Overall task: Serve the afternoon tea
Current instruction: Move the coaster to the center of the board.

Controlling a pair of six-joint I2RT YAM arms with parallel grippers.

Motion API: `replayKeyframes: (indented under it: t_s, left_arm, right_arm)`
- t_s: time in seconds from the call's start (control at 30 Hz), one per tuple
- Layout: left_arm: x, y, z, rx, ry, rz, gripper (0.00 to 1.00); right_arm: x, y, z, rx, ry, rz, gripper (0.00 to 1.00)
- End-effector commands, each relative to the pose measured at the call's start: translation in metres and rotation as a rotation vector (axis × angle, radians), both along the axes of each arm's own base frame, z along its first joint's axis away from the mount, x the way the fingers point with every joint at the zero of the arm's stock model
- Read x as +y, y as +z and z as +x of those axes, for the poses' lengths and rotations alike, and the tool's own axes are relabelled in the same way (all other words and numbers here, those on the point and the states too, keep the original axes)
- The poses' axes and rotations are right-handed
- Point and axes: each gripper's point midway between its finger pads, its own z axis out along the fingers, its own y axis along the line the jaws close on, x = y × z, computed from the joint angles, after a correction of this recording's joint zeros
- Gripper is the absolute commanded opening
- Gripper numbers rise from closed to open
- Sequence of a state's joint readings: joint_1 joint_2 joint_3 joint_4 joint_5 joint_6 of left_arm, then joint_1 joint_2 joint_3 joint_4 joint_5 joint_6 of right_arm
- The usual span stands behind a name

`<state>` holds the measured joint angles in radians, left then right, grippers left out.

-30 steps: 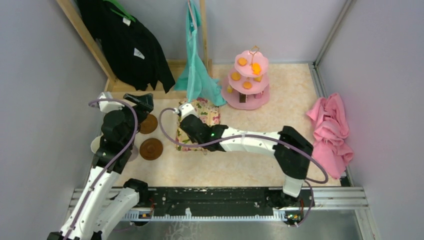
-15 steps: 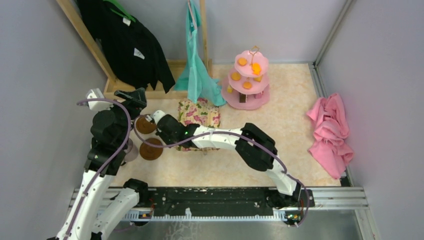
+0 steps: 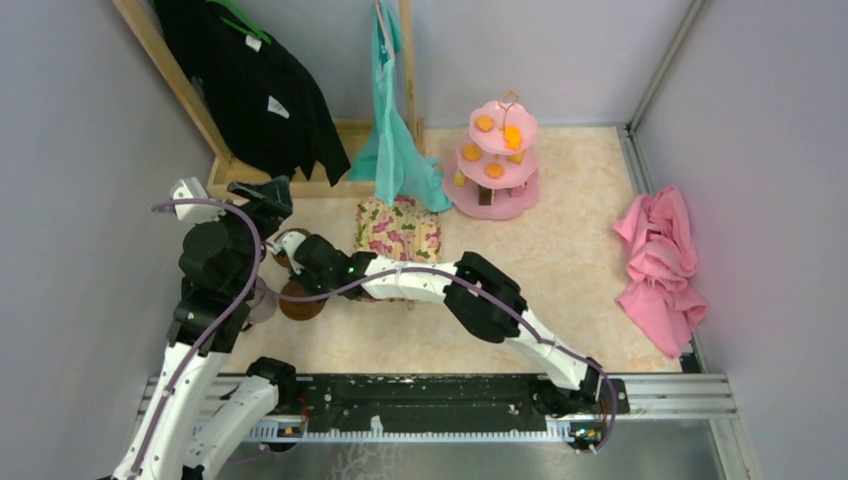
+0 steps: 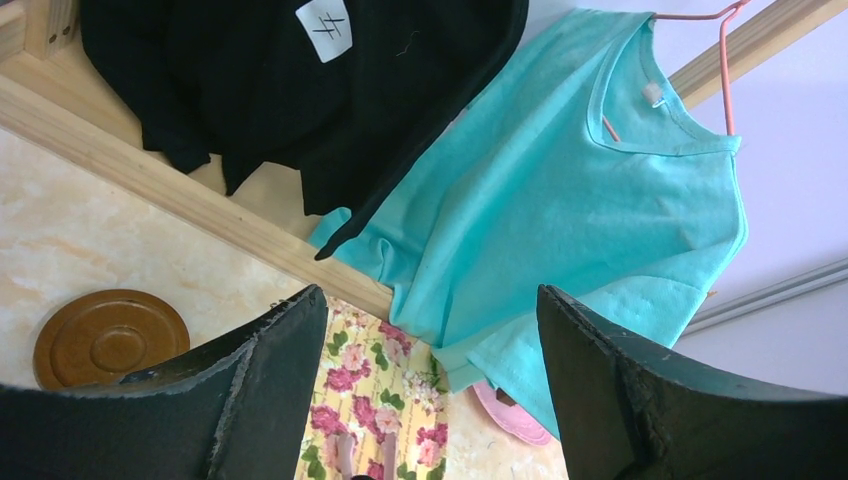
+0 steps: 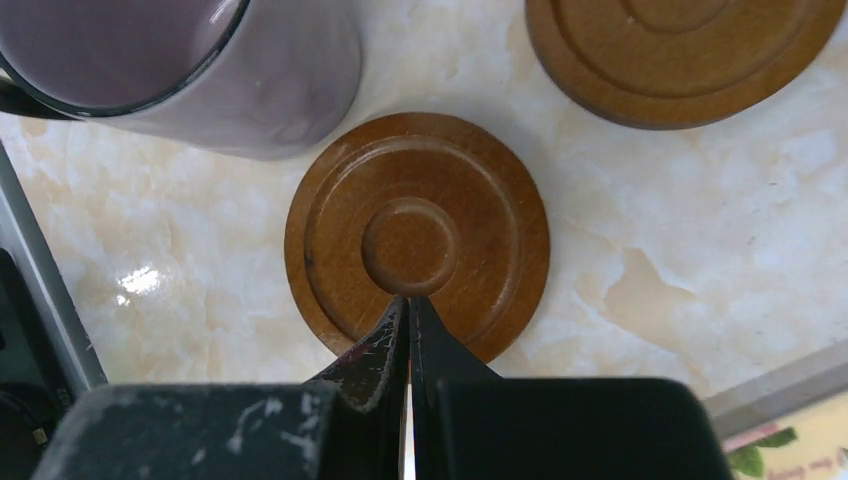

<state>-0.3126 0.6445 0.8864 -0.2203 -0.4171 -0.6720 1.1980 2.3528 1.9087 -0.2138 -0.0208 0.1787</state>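
Two round brown saucers lie at the left. My right gripper (image 5: 408, 300) is shut with nothing in it, its tips over the near saucer (image 5: 417, 235), just short of its centre ring. In the top view this gripper (image 3: 305, 285) covers only the upper edge of that saucer (image 3: 297, 308). The far saucer (image 5: 680, 55) lies beyond it, and the mauve-grey mug (image 5: 200, 70) stands close beside both. My left gripper (image 4: 430, 295) hangs open and empty above the far-left floor, with a saucer (image 4: 110, 335) low in its view. The pink three-tier stand (image 3: 497, 160) holds orange snacks (image 3: 512, 136) at the back.
A floral cloth (image 3: 398, 235) lies mid-table under my right arm. A teal shirt (image 3: 395, 140) and a black garment (image 3: 255, 90) hang from a wooden rack (image 3: 170, 70) at the back left. A pink cloth (image 3: 660, 260) is heaped by the right wall.
My right arm has swung left from over the floral cloth to over the near saucer, and its jaws have closed. My left gripper has drawn slightly back and left, still open.
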Motion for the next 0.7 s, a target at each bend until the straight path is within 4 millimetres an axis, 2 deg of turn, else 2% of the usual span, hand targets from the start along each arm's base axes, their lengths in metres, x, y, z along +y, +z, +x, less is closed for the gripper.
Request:
replayKeyframes:
  t_s: [0.0,0.1,0.23,0.43,0.67]
  left_arm:
    - [0.000,0.017,-0.007,-0.040,-0.015,0.003,0.82]
    - [0.000,0.017,-0.008,-0.038,-0.013,0.004,0.82]
    - [0.000,0.017,-0.008,-0.033,-0.013,0.008,0.82]
    - [-0.001,0.014,-0.007,-0.024,-0.020,0.004,0.82]
    - [-0.002,0.014,-0.006,-0.020,-0.019,0.004,0.82]
  right_arm:
    - [0.023,0.013,-0.018,0.025,0.074,0.051,0.00]
    - [0.026,0.003,-0.027,0.041,0.095,0.028,0.00]
    - [0.019,-0.013,-0.039,0.062,0.103,-0.021,0.00]
    - [-0.009,-0.040,-0.057,0.106,0.086,-0.097,0.00]
    - [-0.044,-0.058,-0.081,0.124,0.064,-0.158,0.00]
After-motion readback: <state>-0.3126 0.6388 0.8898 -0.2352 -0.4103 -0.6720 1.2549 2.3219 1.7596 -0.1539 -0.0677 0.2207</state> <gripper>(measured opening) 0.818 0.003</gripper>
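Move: The near coaster lies about 4 cm below the right hand's shut fingers, its middle some 3 cm to their left and 1 cm ahead. The far coaster is about 12 cm farther out than it and 2 cm to its left; the mug stands some 8 cm to its left, level with it; the floral tray's middle is about 10 cm ahead of it and 19 cm to its right. From the left hand this near coaster lies roughly 34 cm below, 7 cm back and 2 cm left. With its fingers kept shut and pointing left and down, the right hand draws back towards the robot about 5 cm in all, sinking some 3 cm over the first half until the fingertips come down on the right-hand part of the near coaster. Then, staying at about that height, the hand drags the coaster on backwards under the tips, away from the far coaster, easing a centimetre or two to the right at the end while the wrist tips only slightly. ##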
